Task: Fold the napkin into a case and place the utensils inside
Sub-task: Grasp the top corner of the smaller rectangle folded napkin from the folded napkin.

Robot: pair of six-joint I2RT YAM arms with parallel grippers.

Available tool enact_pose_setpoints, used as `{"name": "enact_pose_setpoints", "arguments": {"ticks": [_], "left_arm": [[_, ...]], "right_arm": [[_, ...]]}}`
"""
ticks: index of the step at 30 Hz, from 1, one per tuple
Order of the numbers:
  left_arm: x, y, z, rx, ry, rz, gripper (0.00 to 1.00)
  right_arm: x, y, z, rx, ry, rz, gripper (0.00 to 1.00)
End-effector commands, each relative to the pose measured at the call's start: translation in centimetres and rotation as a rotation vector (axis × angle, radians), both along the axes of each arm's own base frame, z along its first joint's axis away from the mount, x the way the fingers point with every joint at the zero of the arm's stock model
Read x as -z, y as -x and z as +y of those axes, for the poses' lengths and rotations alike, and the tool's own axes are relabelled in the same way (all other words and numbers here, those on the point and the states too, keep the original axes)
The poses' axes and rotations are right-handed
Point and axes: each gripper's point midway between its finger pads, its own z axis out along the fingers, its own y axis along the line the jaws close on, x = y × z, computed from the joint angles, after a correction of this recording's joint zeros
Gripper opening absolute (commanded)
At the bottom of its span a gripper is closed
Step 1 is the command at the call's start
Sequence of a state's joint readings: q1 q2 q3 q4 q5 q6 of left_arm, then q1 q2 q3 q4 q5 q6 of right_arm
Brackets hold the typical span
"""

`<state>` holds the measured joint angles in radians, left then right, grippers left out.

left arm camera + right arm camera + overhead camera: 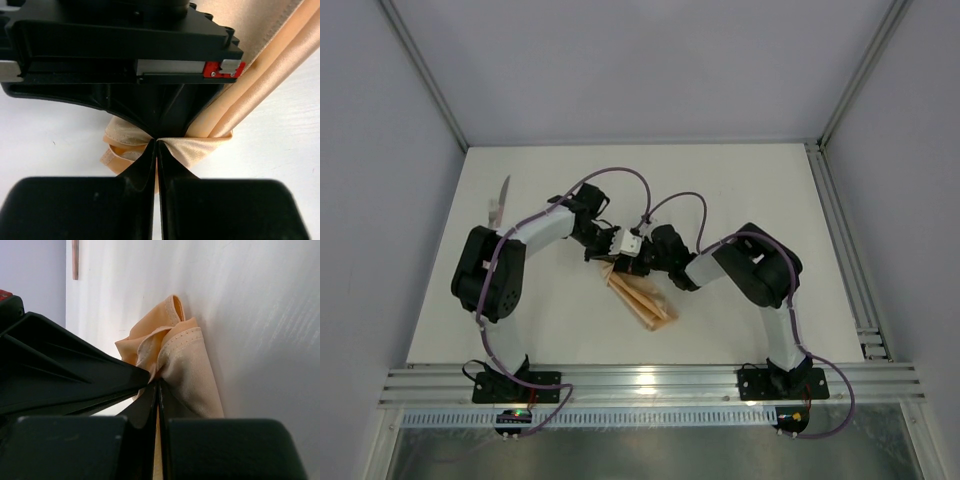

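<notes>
The peach-orange napkin lies folded into a narrow tapered strip at the table's middle; I cannot tell whether it forms a finished case. Both grippers meet at its far end. My left gripper is shut on a bunched fold of the napkin, its fingertips pinching the cloth. My right gripper faces it and is shut on the same end of the napkin. Two utensils, a knife and another beside it, lie apart at the far left, and a handle shows in the right wrist view.
The right gripper's black body fills the top of the left wrist view, very close. The left gripper's body crowds the left of the right wrist view. The white table is bounded by metal rails on the right and front.
</notes>
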<state>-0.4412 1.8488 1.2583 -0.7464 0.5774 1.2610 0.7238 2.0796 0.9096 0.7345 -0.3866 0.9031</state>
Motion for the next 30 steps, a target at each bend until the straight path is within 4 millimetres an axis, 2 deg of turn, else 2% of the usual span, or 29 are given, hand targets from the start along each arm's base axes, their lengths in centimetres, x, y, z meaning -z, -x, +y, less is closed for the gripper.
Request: {"name": "enact_pose_setpoints", "arguments": {"ticks": [1,4,6,7,10,12,13,14,15,17,18,21,26,30], "left_arm": [[-0.9,-0.7,-1.0,-0.028,0.040,-0.014,0.00],[-1.1,-1.1,-1.1,-0.064,0.053,0.004,0.02],[-1.9,-1.4,-1.5,-0.140,0.072,0.036,0.15],[-3.2,-2.2,-1.8,-0.180,0.092,0.030,0.25],[-5.7,-3.1,-1.9,-0.387,0.123,0.106,0.37],[-6.7,-3.6,-1.2,-0.515,0.103,0.117,0.38],[-6.4,-3.8,0.0,-0.649,0.057,0.133,0.38],[-6.7,-3.6,0.7,-0.713,0.040,0.129,0.38],[-5.3,-2.3,1.8,-0.767,-0.013,0.166,0.37],[-3.9,-1.1,3.9,-0.877,-0.104,0.177,0.36],[-2.2,0.4,4.9,-0.907,-0.159,0.209,0.36],[-0.6,1.8,6.0,-0.978,-0.198,0.230,0.40],[0.1,0.2,4.3,-1.035,-0.140,0.209,0.45],[-0.4,-0.8,2.9,-1.055,-0.064,0.229,0.46]], "right_arm": [[-1.1,-2.0,0.0,0.139,-0.044,-0.021,0.03],[-1.1,-2.1,-0.3,0.169,-0.039,-0.013,0.03],[-0.5,-2.3,-0.6,0.189,-0.022,0.000,0.03],[-0.2,-2.3,-0.8,0.200,-0.017,0.008,0.03],[0.5,-2.4,-1.3,0.230,0.007,0.019,0.03],[0.7,-2.5,-1.4,0.239,0.017,0.024,0.03],[0.8,-2.8,-1.6,0.257,0.018,0.024,0.03],[0.7,-2.9,-1.5,0.267,0.012,0.026,0.03],[0.8,-3.1,-1.6,0.278,0.013,0.030,0.03],[1.0,-3.6,-1.7,0.306,0.020,0.034,0.03],[1.0,-3.7,-1.8,0.314,0.022,0.036,0.03],[0.9,-4.0,-1.8,0.336,0.015,0.041,0.03],[0.4,-4.5,-1.7,0.364,0.004,0.038,0.03],[0.3,-4.6,-1.7,0.370,0.011,0.036,0.03]]}}
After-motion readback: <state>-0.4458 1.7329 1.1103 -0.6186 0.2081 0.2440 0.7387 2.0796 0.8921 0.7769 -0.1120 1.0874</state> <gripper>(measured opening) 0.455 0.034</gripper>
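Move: The napkin's bunched top end is already in both grippers: its corner sits within about 2 cm of the left hand point, just to the left and slightly below, and some 3 cm left and 1 cm ahead of the right one. The folded strip's middle lies about 9 cm back and 7 cm right of the left hand, 3 cm lower. Far from it, the fork is roughly 35 cm left and 8 cm ahead of the left hand, the knife 34 cm left and 15 cm ahead. The left fingers open to almost half and let go of the napkin's top end, the hand lifting about 4 cm and forward, then swinging left and back over the corner and sinking again to the strip's left side, turning some 55 degrees counter-clockwise, to stop open beside the corner without holding it. Meanwhile the right hand keeps its pinch on the top end and draws it forward about 3.5 cm at table height, drifting slightly right and turning nearly 20 degrees clockwise. ##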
